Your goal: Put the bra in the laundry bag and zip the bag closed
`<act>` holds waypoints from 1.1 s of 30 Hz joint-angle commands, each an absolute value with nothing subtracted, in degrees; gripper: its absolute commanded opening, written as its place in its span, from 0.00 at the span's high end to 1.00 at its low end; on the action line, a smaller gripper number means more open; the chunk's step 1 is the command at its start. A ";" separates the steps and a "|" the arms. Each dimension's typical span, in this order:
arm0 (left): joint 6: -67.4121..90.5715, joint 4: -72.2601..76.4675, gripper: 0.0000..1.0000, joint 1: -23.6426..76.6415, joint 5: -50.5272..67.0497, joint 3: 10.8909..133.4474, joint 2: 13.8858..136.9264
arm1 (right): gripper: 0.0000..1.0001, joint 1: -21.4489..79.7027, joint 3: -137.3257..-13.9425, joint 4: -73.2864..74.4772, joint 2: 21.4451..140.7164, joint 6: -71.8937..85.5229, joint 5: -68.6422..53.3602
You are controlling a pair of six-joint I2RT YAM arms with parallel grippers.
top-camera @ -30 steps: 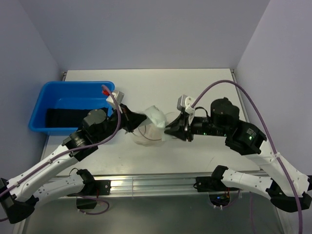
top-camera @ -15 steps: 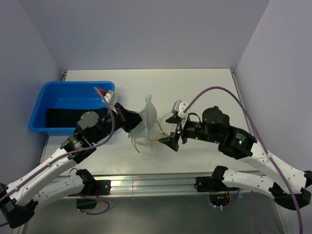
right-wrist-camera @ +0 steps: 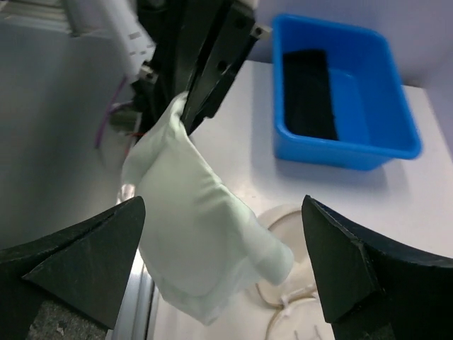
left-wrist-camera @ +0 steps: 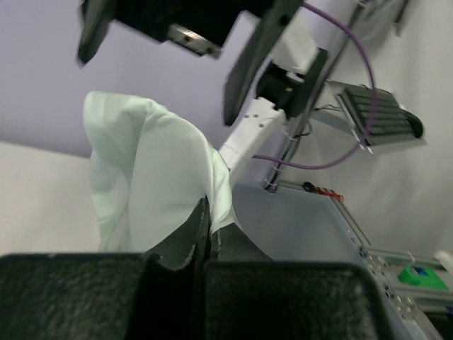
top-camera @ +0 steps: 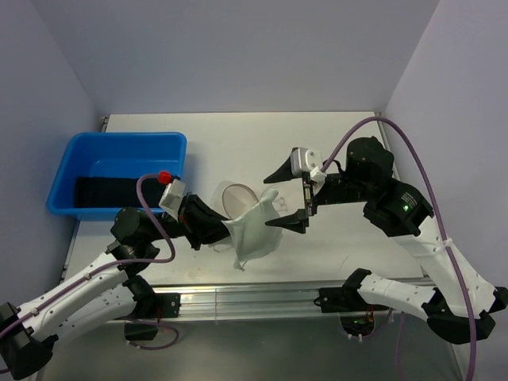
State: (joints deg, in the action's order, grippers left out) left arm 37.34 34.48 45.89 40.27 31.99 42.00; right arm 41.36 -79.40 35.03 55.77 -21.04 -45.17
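Note:
My left gripper [top-camera: 221, 230] is shut on one edge of the pale white bra [top-camera: 255, 232] and holds it up above the table's near middle. The bra hangs as a puffed fold in the left wrist view [left-wrist-camera: 152, 170], pinched between my fingers [left-wrist-camera: 191, 237]. My right gripper [top-camera: 287, 198] is open wide and empty, just right of and above the bra [right-wrist-camera: 198, 241]. The laundry bag [top-camera: 236, 196] lies flat on the table behind the bra, a tan-rimmed mesh round. Its rings [right-wrist-camera: 291, 216] show under the bra in the right wrist view.
A big blue tub [top-camera: 119, 147] with a black cloth [top-camera: 103, 190] in it stands at the left; it also shows in the right wrist view [right-wrist-camera: 368, 99]. The table's near metal rail [top-camera: 254, 294] runs just below the bra.
My left arm has pulled the bra back toward the near edge, away from the bag. My right gripper has lifted off the bag and opened wide. The bag now lies flat.

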 commanded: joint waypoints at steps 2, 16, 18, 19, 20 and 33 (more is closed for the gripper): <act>38.58 45.09 1.00 45.79 50.71 34.01 42.28 | 0.02 41.83 -81.21 42.36 58.01 -27.15 -58.18; 39.90 46.49 1.00 45.79 52.56 34.63 43.42 | 0.05 50.27 -71.47 30.78 58.10 -17.68 -58.45; 39.99 46.50 1.00 45.79 51.51 34.37 42.98 | 0.13 50.27 -68.22 27.27 56.26 -15.39 -57.58; 39.47 45.54 1.00 45.79 51.42 34.54 42.89 | 0.17 50.27 -67.07 26.03 55.64 -13.47 -57.48; 38.77 44.05 1.00 45.88 50.72 34.98 42.72 | 0.19 50.27 -65.84 24.54 54.85 -12.49 -57.57; 34.55 33.34 0.37 45.97 41.15 33.83 40.88 | 0.80 50.36 -56.00 3.09 50.19 6.23 -45.27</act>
State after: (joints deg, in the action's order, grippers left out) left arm 37.60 39.20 45.89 45.76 32.49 42.87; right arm 50.13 -57.14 12.53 51.59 0.67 -50.94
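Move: Hanging from the left fingertips, the bra has its middle about 6 cm to the left hand's right and some 3 cm below it. From the open right hand, that middle is roughly 7 cm back, 4 cm left and 7 cm lower. The laundry bag lies open on the table, some 20 cm ahead of the left hand, 5 cm right and 34 cm down; from the right hand it is about 17 cm ahead, 6 cm left and 38 cm down. Sweeping down and back about 7 or 8 cm each way, with a little leftward travel, the right hand brings its open fingers round the bra beside the left fingertips, swinging some 20 degrees counter-clockwise, then shuts on the cloth and eases up slightly. The left hand, still pinching the bra, draws back about 4 cm, steadies, then creeps forward and opens. ##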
